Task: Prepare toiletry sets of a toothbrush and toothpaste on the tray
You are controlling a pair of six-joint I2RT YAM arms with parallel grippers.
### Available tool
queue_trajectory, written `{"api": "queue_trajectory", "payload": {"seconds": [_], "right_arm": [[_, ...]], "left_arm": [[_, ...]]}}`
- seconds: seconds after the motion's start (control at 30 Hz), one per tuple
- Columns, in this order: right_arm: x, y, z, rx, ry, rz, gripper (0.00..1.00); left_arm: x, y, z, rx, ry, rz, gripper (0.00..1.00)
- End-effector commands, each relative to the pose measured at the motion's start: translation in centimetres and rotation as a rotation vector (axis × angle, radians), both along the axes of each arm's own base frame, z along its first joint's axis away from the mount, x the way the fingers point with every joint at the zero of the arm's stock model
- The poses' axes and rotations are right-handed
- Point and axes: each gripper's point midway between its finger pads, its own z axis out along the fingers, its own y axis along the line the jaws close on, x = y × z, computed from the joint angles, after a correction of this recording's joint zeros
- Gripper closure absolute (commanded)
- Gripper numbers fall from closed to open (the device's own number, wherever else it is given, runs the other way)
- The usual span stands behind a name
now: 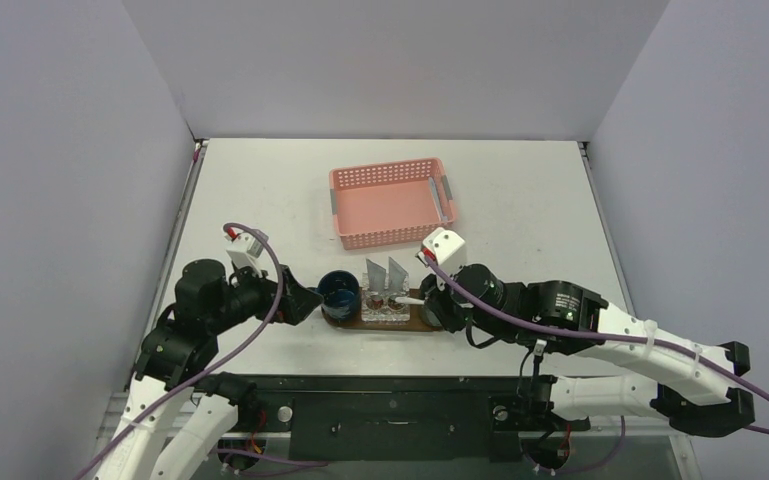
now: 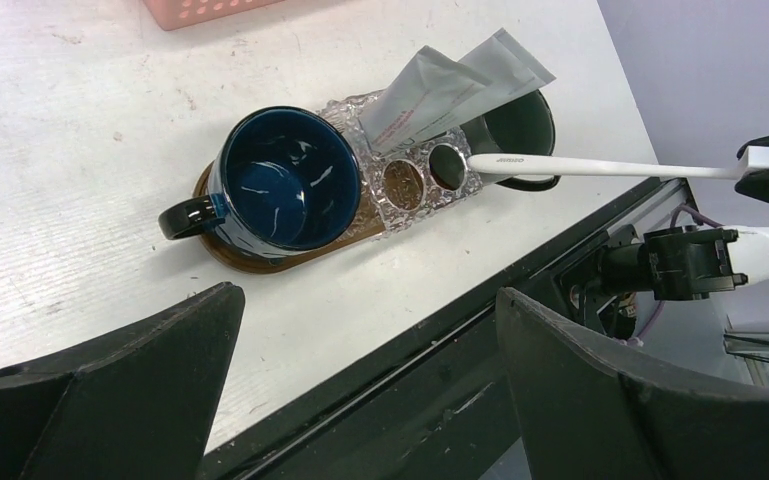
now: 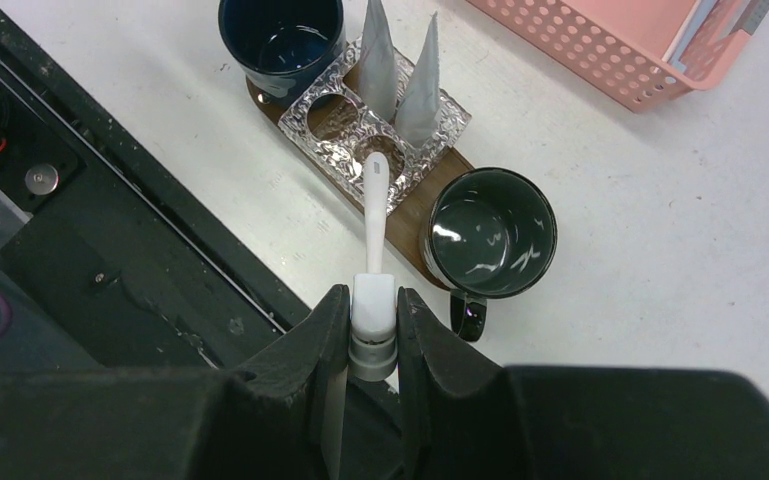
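The tray (image 3: 412,212) is a dark brown oval board near the table's front edge, also visible from above (image 1: 400,324). On it stand a blue mug (image 3: 280,35), a clear holder (image 3: 335,125) with two grey toothpaste tubes (image 3: 380,65) upright in it, and a dark green mug (image 3: 490,232). My right gripper (image 3: 372,305) is shut on the head end of a white toothbrush (image 3: 373,210), whose handle end lies over a front hole of the holder. My left gripper (image 2: 370,390) hangs open and empty just left of the blue mug (image 2: 285,190), over the table top.
A pink perforated basket (image 1: 390,203) sits behind the tray with some packets along its right side. The black mounting rail (image 3: 110,220) runs along the front edge, in front of both grippers and far below them. Grey walls enclose the table on three sides.
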Motion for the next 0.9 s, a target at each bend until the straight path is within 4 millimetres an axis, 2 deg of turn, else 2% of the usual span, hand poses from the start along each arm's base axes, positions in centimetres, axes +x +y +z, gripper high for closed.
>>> {"api": "queue_trajectory", "payload": {"seconds": [0.0,0.5,0.87], "right_arm": [[1.0,1.4,0.2,0.048,-0.003,-0.022,1.0],[2.0,3.2,-3.5,0.007,0.07,-0.022,1.0],[3.5,4.0,-5.8,-0.001,0.062,-0.088,1.0]], "left_arm": [[0.9,0.1,1.1,-0.006,-0.077,0.014,0.04],[1.2,0.5,1.0,0.0,-0.101,0.044,0.04],[1.2,0.4,0.8,0.001,-0.095,0.041,0.04]]}}
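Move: The right hand holds the toothbrush by its head end, with the handle end sloping forward, left and down. Its goal, the clear holder on the tray, lies about 11 cm ahead of this hand, 12 cm left and 18 cm below. The toothpaste tubes stand in the holder's back, some 3 cm beyond its middle; the green mug is 10 cm ahead of the hand, straight in line, and the blue mug 10 cm ahead and 22 cm left. From the left hand, the holder lies some 8 cm ahead and 14 cm right. The right hand keeps its grip on the toothbrush and first eases level, forward and left, then sinks steadily while still drifting that way, about 6 cm down and 4 cm across in all. This brings the free handle end down towards the holder's front openings, in front of the toothpaste tubes, while the wrist tips the fingers only about 5 degrees more steeply downward. ##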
